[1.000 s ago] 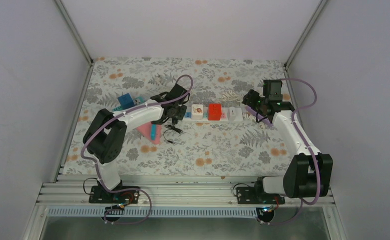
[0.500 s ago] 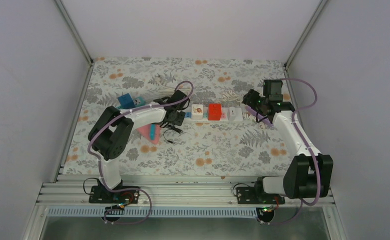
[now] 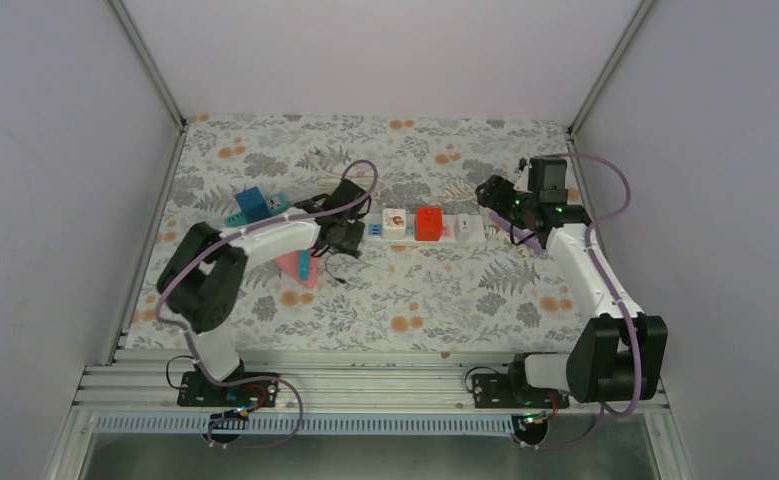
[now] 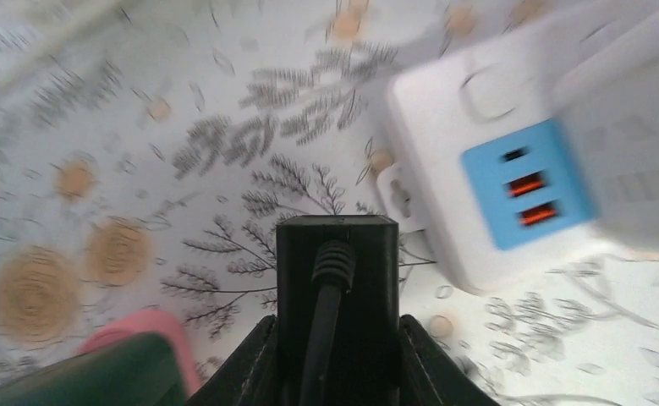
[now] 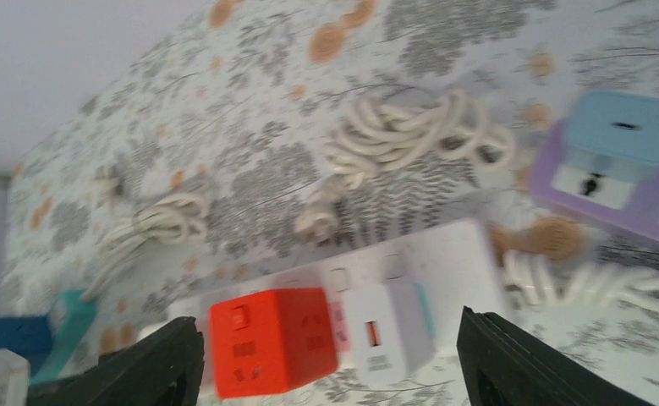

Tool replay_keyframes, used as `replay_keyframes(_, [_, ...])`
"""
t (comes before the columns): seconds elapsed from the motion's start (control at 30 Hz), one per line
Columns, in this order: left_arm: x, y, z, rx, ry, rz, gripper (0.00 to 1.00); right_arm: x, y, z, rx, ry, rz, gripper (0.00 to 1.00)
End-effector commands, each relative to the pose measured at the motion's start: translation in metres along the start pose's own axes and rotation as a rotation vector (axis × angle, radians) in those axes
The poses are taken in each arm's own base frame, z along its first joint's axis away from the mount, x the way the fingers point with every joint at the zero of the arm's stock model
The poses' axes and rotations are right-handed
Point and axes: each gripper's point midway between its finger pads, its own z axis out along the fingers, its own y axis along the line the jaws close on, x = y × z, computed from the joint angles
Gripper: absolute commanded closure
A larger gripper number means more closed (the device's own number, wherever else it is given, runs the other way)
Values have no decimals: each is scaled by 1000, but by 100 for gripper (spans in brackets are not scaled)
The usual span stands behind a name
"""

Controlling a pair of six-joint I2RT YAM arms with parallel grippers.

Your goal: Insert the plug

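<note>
My left gripper [image 4: 336,359] is shut on a black plug [image 4: 336,279], its cable running back between the fingers. It hangs just off the left end of the white power strip [image 4: 444,118], beside the strip's blue USB panel [image 4: 533,182]. From above, the left gripper [image 3: 346,240] sits at the strip's [image 3: 477,231] left end. My right gripper [image 3: 489,198] hovers open over the strip's right end. Below the right gripper [image 5: 330,342] are a red cube adapter [image 5: 271,338] and a white adapter [image 5: 385,334], both plugged into the strip [image 5: 457,254].
A small white adapter [image 3: 394,222] sits left of the red cube [image 3: 428,223]. Blue blocks [image 3: 255,203] and a pink piece [image 3: 300,265] lie left of the strip. White cord coils [image 5: 410,127] lie behind the strip's right end, and a purple-and-blue block lies to the right of it.
The left jaws have closed onto the black plug, and the gripper has shifted slightly nearer. The right gripper has edged left over the strip's end, its jaws a little wider.
</note>
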Motion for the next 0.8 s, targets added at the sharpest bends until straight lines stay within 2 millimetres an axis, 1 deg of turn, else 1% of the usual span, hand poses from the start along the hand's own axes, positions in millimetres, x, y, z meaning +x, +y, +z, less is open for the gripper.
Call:
replay_keyframes(0.0, [-53, -6, -73, 108, -256, 20, 77, 11, 49, -11, -266, 48, -137, 20])
replay_keyframes(0.03, [-60, -11, -92, 156, -310, 38, 77, 15, 59, -13, -318, 62, -159, 19])
replay_keyframes(0.1, [-70, -22, -120, 247, -413, 88, 79, 23, 79, -20, -421, 85, -207, 18])
replay_keyframes(0.13, [-68, -27, -127, 289, -454, 115, 80, 27, 92, -26, -482, 92, -243, 17])
replay_keyframes(0.17, [-72, -34, -139, 336, -508, 144, 80, 33, 106, -32, -542, 105, -279, 16])
replay_keyframes(0.23, [-76, -47, -161, 428, -606, 206, 81, 45, 130, -45, -645, 135, -338, 11])
replay_keyframes(0.3, [-80, -60, -180, 510, -699, 265, 81, 54, 148, -55, -699, 158, -382, 8])
replay_keyframes(0.4, [-85, -76, -208, 605, -819, 364, 81, 61, 169, -67, -741, 169, -427, 2])
replay_keyframes(0.5, [-85, -88, -222, 639, -945, 503, 80, 67, 187, -83, -813, 182, -459, 1])
replay_keyframes(0.57, [-83, -92, -222, 636, -983, 567, 80, 74, 197, -90, -843, 206, -486, 0])
replay_keyframes(0.7, [-79, -102, -222, 670, -1012, 663, 80, 88, 200, -84, -833, 267, -490, 0])
replay_keyframes(0.77, [-77, -105, -223, 684, -1032, 681, 80, 94, 203, -83, -848, 284, -497, 1])
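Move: About 31 cm to the right hand's left, some 3 cm back and 14 cm below, the black adapter is already held in the left hand; so the right hand waits 31 cm right of the left one and 14 cm higher. From the left hand, the free blue socket lies 5 cm right and 2 cm ahead, the tiger plug 9 cm right and 3 cm ahead. From the right hand, the red plug is 16 cm left, 1 cm ahead and 13 cm below. Lifting the black adapter some 20 cm off the strip's left end, the left hand keeps its pinch and drifts about 9 cm right and 6 cm back, its downward fingers swinging up to point at the right hand. The right hand sweeps about 18 cm left over the plugs towards the adapter, rising 11 cm and drawing back 7 cm, turning roughly 50 degrees counter-clockwise and opening fully. ##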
